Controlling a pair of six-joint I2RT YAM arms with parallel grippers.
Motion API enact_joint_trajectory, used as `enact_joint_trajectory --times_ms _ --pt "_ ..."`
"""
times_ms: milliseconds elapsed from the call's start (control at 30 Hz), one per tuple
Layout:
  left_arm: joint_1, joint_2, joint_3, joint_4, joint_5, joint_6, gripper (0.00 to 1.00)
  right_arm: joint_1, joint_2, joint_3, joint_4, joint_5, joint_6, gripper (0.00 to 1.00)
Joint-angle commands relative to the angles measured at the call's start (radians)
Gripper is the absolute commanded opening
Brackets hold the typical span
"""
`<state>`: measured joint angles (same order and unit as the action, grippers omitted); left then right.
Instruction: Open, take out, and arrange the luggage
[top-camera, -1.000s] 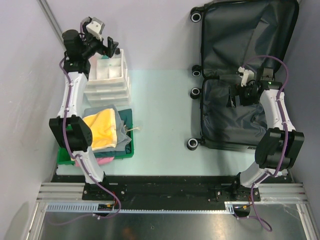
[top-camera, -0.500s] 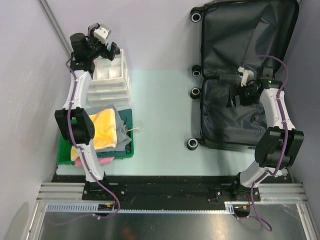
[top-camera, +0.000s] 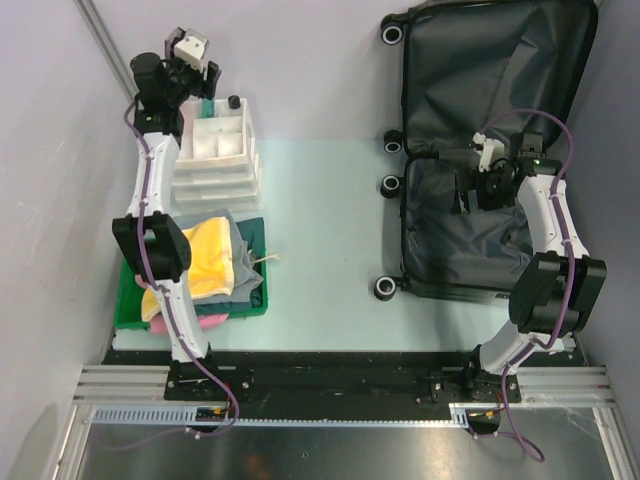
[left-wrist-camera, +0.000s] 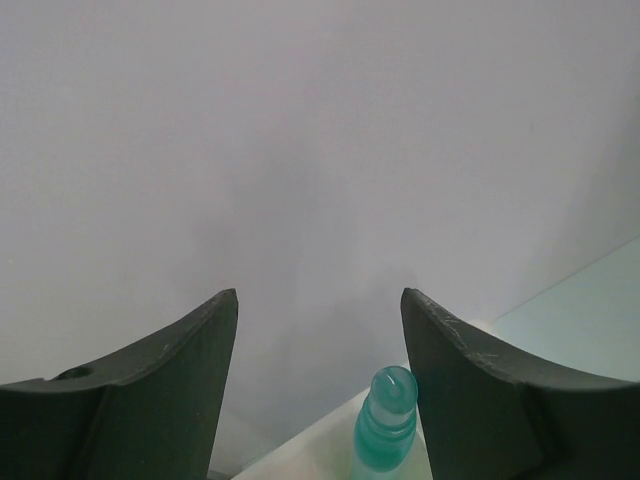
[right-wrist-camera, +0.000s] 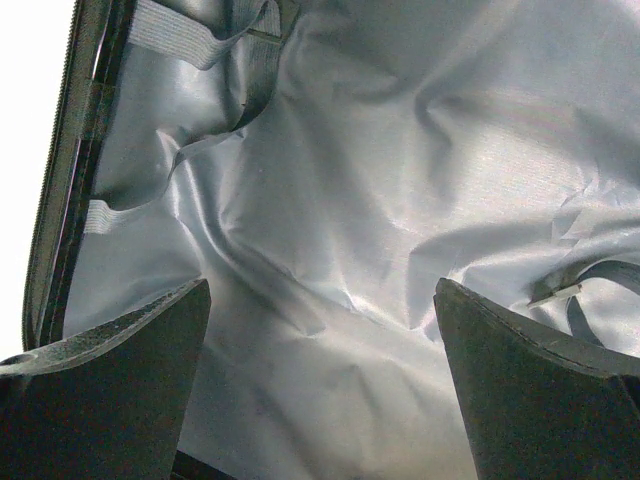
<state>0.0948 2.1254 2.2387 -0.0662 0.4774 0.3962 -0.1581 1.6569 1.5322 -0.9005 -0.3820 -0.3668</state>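
Note:
The luggage (top-camera: 490, 60) lies open at the back right, both halves showing dark grey lining (right-wrist-camera: 380, 200) and straps. My right gripper (top-camera: 465, 192) hovers over the near half, and in its wrist view the right gripper (right-wrist-camera: 320, 330) is open with only wrinkled lining between the fingers. My left gripper (top-camera: 198, 72) is at the far left, at the back edge of the white drawer box (top-camera: 215, 165), facing the wall. Its jaws stand apart in the wrist view, where the left gripper (left-wrist-camera: 318, 310) has a teal bottle (left-wrist-camera: 385, 430) just below it, close against the right finger.
A green tray (top-camera: 130, 310) at the near left holds folded clothes, a yellow one (top-camera: 205, 255) on top. A small black cap (top-camera: 233, 101) sits in the drawer box. Grey walls close in behind and to the left.
The left gripper has swung from over the drawer box back toward the wall, and its jaws have narrowed somewhat. The right arm has stayed still.

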Motion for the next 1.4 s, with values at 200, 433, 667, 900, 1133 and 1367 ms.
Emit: enact_joint_trajectory --times_ms 200,433,667,900,1133,1367 --pt "0.031 0.033 0.058 0.04 -0.062 -0.033 0.71 0.006 0.003 0.042 0.006 0.006 0.006 1.0" --pt "0.042 0.062 0.087 0.051 -0.072 -0.043 0.71 0.012 0.01 0.048 0.005 0.005 0.006 1.0" --pt "0.051 0.074 0.09 0.059 -0.123 -0.053 0.72 0.015 0.012 0.054 0.003 0.008 0.006 1.0" --pt "0.062 0.059 0.087 0.062 -0.114 -0.08 0.73 0.015 0.021 0.06 0.003 0.006 0.006 1.0" --pt "0.062 0.018 0.035 0.111 -0.102 -0.109 0.86 0.019 0.024 0.066 0.008 0.003 0.009 1.0" --pt "0.062 -0.028 -0.014 0.129 -0.074 -0.129 1.0 0.019 0.03 0.085 0.014 0.005 0.008 1.0"
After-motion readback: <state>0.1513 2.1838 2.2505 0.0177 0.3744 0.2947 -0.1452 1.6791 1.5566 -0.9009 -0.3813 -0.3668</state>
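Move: The teal bottle, leaning to the right in the storage box, has its cap by your left gripper's right finger. Its middle lies roughly 3 cm to the right, level fore-and-aft, and some 10 cm below the hand. The black-capped bottle stands about 9 cm right and 11 cm below; the storage box's middle is some 7 cm back, 5 cm right and 20 cm down. From the right hand the teal bottle is about 23 cm ahead, 55 cm left and 10 cm higher. Sweep the left gripper about 5 cm to the left and a little forward at nearly constant height, pushing the teal bottle's top along with the right finger while the hand turns some 10 degrees counter-clockwise. Then spread the part-open fingers fully, so the right finger comes clear of the cap, and start to sink by about 1 cm. ##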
